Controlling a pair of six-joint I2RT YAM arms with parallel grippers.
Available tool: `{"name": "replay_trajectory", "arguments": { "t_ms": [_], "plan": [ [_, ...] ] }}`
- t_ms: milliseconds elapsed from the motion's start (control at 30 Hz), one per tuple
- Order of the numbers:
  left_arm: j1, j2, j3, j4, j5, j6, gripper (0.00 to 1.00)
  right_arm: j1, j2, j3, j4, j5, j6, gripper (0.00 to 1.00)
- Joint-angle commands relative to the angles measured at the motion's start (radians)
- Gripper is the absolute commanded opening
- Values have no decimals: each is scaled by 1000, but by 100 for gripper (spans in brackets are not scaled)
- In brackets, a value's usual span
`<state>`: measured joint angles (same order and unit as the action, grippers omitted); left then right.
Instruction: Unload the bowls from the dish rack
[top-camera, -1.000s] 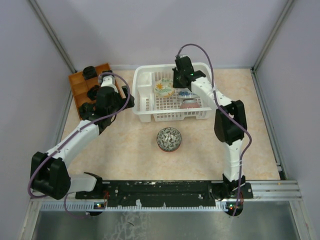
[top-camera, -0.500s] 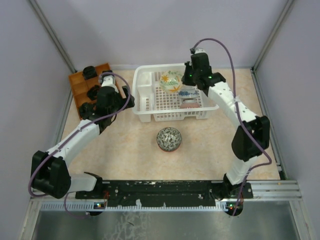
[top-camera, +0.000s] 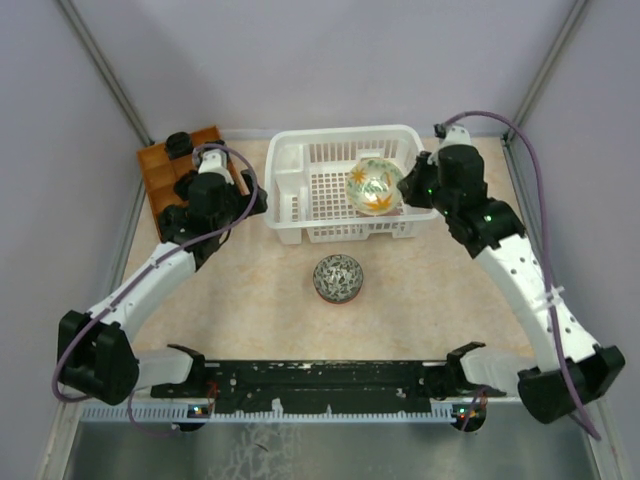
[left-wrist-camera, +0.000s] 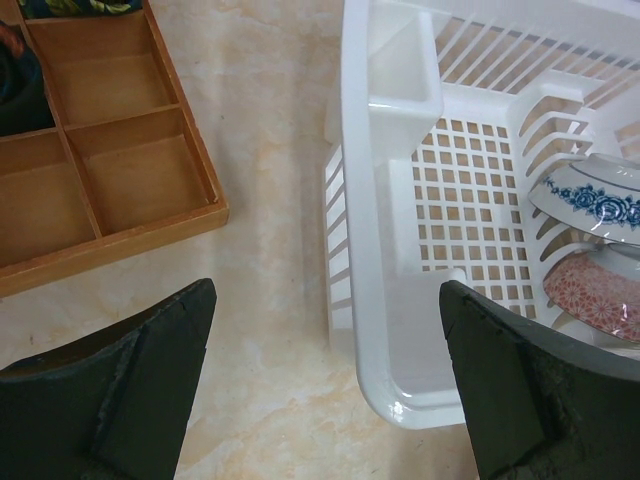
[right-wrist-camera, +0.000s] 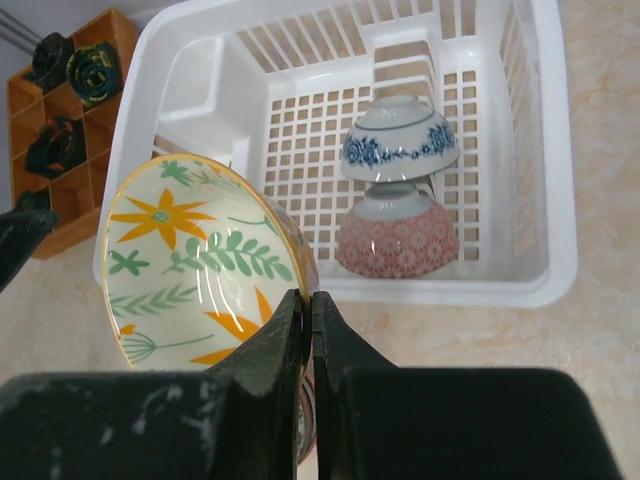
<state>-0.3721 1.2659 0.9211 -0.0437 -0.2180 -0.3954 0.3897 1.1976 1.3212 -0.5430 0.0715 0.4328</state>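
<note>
My right gripper (right-wrist-camera: 310, 300) is shut on the rim of a cream bowl with orange flowers and green leaves (right-wrist-camera: 200, 265). It holds the bowl tilted above the dish rack's (top-camera: 290, 226) front right part (top-camera: 375, 186). Two bowls lean inside the white rack (right-wrist-camera: 560, 200): a blue-patterned one (right-wrist-camera: 400, 140) and a pink-patterned one (right-wrist-camera: 397, 235). A dark grey-and-white bowl (top-camera: 338, 278) sits on the table in front of the rack. My left gripper (left-wrist-camera: 327, 290) is open, empty, over the rack's near left corner (left-wrist-camera: 360, 200).
An orange-brown compartment tray (top-camera: 160, 172) with small dark items lies left of the rack (left-wrist-camera: 120, 170). Grey walls close in the table on three sides. The left arm (top-camera: 160, 270) stretches between the tray and the rack.
The right arm has swung to the right and lifted the floral bowl up out of the rack. The left arm has barely moved.
</note>
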Motion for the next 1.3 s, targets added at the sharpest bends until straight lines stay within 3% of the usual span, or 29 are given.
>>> {"name": "replay_trajectory", "arguments": {
  "t_ms": [0,267,567,933,1267],
  "plan": [
    [2,-42,19,16,1,7,99,-6,-198,-81,-49,12,52,0],
    [0,-79,10,13,31,-7,99,-6,-433,-329,-153,33,131,0],
    [-7,-106,-5,10,55,-23,99,-7,-550,-582,-125,40,222,0],
    [-17,-117,-1,6,52,-23,99,-8,-468,-727,18,78,234,0],
    [-21,-108,4,6,43,-18,99,-22,-344,-762,143,98,227,0]
  ]
}}
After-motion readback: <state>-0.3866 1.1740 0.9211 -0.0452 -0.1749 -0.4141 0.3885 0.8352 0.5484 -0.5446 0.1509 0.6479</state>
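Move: Below and back from the right hand, which still grips the flowered bowl by its rim, the stack of bowls on the table lies about 10 cm back, 11 cm to its left and 27 cm down. In the dish rack, the blue-and-white bowl sits some 12 cm ahead and 3 cm left, the pink bowl about 7 cm ahead and 2 cm left, both roughly 24 cm lower. From the left hand the stack is about 15 cm back, 18 cm right and 16 cm down. Carrying the flowered bowl in its kept grip, the right hand sweeps back about 14 cm and some 6 cm right, clear of the dish rack, then drops about 22 cm in all beside the stack, easing forward 2 cm late on. Its fingers tip down over 20 degrees and turn slightly clockwise. The left hand, open and empty, rises about 3 cm. ##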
